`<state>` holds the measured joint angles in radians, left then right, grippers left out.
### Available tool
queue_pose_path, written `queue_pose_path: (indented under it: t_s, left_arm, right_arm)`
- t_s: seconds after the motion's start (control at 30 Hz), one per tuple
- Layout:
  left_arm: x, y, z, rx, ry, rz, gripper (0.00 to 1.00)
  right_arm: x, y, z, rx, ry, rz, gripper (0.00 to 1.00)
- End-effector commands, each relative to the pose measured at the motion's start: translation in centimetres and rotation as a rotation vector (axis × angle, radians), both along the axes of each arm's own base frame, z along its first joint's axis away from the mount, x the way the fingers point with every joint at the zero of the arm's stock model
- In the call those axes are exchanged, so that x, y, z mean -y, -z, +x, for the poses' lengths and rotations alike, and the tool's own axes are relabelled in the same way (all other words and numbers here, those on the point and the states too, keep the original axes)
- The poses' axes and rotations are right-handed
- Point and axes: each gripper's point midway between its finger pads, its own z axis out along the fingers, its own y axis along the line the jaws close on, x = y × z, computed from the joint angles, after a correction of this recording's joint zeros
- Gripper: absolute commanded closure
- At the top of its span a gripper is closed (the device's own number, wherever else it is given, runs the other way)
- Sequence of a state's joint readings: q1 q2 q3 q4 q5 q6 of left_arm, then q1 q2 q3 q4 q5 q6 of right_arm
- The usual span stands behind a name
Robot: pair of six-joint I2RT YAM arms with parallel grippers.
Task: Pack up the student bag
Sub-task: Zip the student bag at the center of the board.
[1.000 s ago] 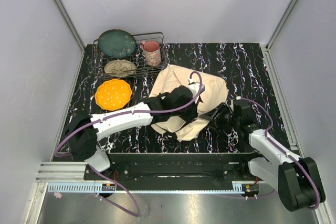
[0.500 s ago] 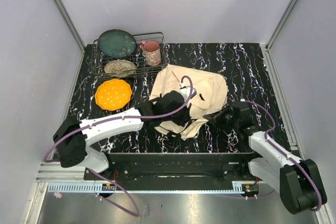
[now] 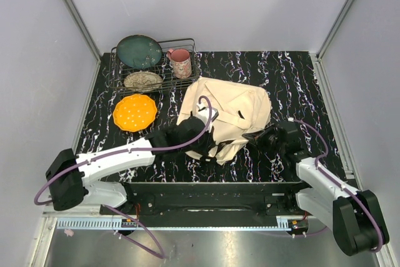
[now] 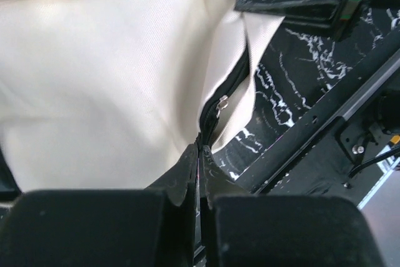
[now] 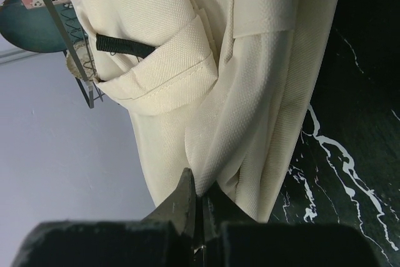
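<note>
The student bag (image 3: 234, 105), a big cream canvas bag, lies crumpled in the middle of the black marbled table. My left gripper (image 3: 214, 148) is at the bag's near edge. In the left wrist view the left gripper (image 4: 200, 149) is shut on the bag's (image 4: 94, 60) black zipper (image 4: 232, 79) edge, just below the metal pull (image 4: 222, 100). My right gripper (image 3: 251, 137) is at the bag's near right corner. The right wrist view shows the right gripper (image 5: 201, 191) shut on a fold of the cream fabric (image 5: 250, 92). A black buckle strap (image 5: 122, 45) sits under a flap.
A wire dish rack (image 3: 190, 45) at the back left holds a teal plate (image 3: 139, 51), a pink mug (image 3: 180, 62) and a beige dish (image 3: 143, 80). An orange plate (image 3: 134, 112) lies in front of it. The black base rail (image 3: 200, 195) runs along the near edge.
My left arm has drawn back toward the near left, dragging the bag's zipper edge with it. My right gripper has gone from open to shut on the bag's fabric.
</note>
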<state>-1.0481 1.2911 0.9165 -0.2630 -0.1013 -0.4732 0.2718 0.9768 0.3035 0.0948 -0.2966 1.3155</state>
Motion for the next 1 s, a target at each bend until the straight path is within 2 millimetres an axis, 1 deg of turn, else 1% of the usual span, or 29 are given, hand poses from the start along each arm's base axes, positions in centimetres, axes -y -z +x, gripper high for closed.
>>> queue_pose_path:
  t_s: [0.0, 0.1, 0.2, 0.3, 0.4, 0.43, 0.47, 0.5, 0.53, 0.57, 0.6, 0.63, 0.67, 0.7, 0.73, 0.77, 0.8, 0.83, 0.87, 0.9, 0.93, 0.97]
  left_arm:
    - [-3.6, 1.1, -0.6, 0.003, -0.062, 0.072, 1.00]
    - [-4.4, 1.8, -1.1, -0.014, -0.065, 0.089, 1.00]
    - [-4.7, 2.0, -1.2, -0.016, -0.068, 0.093, 1.00]
    - [-5.6, 2.9, -1.3, -0.023, -0.093, 0.128, 1.00]
    - [-6.7, 3.8, -1.4, -0.028, -0.112, 0.176, 1.00]
    - [-7.2, 4.1, -1.5, -0.032, -0.118, 0.198, 1.00]
    - [-7.4, 4.2, -1.3, -0.023, -0.124, 0.206, 1.00]
    - [-7.6, 4.0, -1.2, -0.010, -0.132, 0.204, 1.00]
    - [-7.2, 3.5, -0.9, 0.005, -0.130, 0.185, 1.00]
    - [-6.9, 2.9, -0.8, 0.019, -0.119, 0.172, 1.00]
    - [-6.2, 1.8, -0.4, 0.032, -0.114, 0.144, 1.00]
    - [-5.6, 1.1, -0.1, 0.043, -0.111, 0.123, 1.00]
    - [-5.2, 0.6, 0.1, 0.055, -0.103, 0.114, 1.00]
    - [-4.2, -0.4, 0.6, 0.066, -0.098, 0.093, 1.00]
    - [-3.4, -1.2, 1.1, 0.084, -0.094, 0.070, 1.00]
    - [-2.8, -1.7, 1.4, 0.099, -0.083, 0.062, 1.00]
    - [-1.6, -2.8, 2.0, 0.114, -0.073, 0.044, 1.00]
    - [-0.9, -3.5, 2.4, 0.128, -0.066, 0.033, 1.00]
    - [-0.4, -4.0, 2.8, 0.144, -0.052, 0.035, 1.00]
    - [0.8, -5.1, 3.3, 0.157, -0.039, 0.018, 1.00]
    - [1.3, -5.7, 3.5, 0.167, -0.027, 0.009, 1.00]
    - [2.0, -6.8, 3.7, 0.183, -0.008, -0.006, 1.00]
  right_arm:
    - [4.1, 0.4, 2.5, 0.063, 0.213, -0.084, 1.00]
    - [4.3, -0.2, 2.6, 0.084, 0.218, -0.082, 1.00]
    - [4.3, -0.4, 2.7, 0.091, 0.207, -0.091, 1.00]
    - [4.0, -0.5, 2.8, 0.096, 0.181, -0.103, 0.99]
    - [3.8, -1.2, 2.9, 0.124, 0.146, -0.116, 0.93]
    - [3.9, -1.1, 2.7, 0.120, 0.140, -0.132, 0.89]
    - [4.0, -1.5, 2.8, 0.145, 0.121, -0.164, 0.87]
    - [4.0, -1.8, 2.9, 0.162, 0.107, -0.182, 0.81]
    - [3.7, -1.9, 2.6, 0.163, 0.070, -0.193, 0.75]
    - [3.4, -2.8, 2.7, 0.198, 0.022, -0.226, 0.61]
    - [3.1, -3.3, 2.7, 0.212, -0.008, -0.234, 0.54]
    - [2.6, -2.5, 1.5, 0.156, -0.072, -0.237, 0.45]
    - [2.3, -3.7, 1.5, 0.178, -0.107, -0.248, 0.32]
    - [2.1, -4.1, 1.1, 0.168, -0.136, -0.247, 0.25]
    - [1.7, -3.9, -0.4, 0.115, -0.191, -0.237, 0.22]
    - [1.4, -5.2, -0.5, 0.136, -0.221, -0.240, 0.21]
    - [1.3, -5.5, -1.0, 0.120, -0.234, -0.235, 0.19]
    - [1.3, -5.6, -2.0, 0.083, -0.241, -0.220, 0.18]
    - [1.1, -6.0, -2.4, 0.076, -0.245, -0.196, 0.18]
    - [0.7, -6.7, -2.8, 0.088, -0.254, -0.165, 0.17]
    - [-0.1, -7.4, -3.6, 0.077, -0.283, -0.101, 0.17]
    - [-0.3, -7.6, -4.2, 0.064, -0.293, -0.074, 0.17]
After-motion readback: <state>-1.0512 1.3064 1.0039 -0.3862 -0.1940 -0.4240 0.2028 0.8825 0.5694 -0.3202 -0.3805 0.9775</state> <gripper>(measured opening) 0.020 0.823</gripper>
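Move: The zip slider lies some 3 cm to the right of the shut left fingers and about 1 cm ahead, slightly below them. The bag's black strap end is some 4 cm back from that hand and 2 cm to its left, about 3 cm lower. The right hand grips the bag edge at the zip's right end, with the slider about 9 cm to its left and 2 cm back. The black pocket tab is 7 cm ahead of the right hand and 2 cm left. Still shut at the slider's end of the zip, seemingly on its pull, the left fingers draw about 5 cm left and 3 cm down, then turn back right and rise nearly 4 cm. The right hand keeps its pinch on the bag edge at first, then opens wide, lets go while easing 2 cm right, and lifts about 5 cm clear, rolling its left side down. ##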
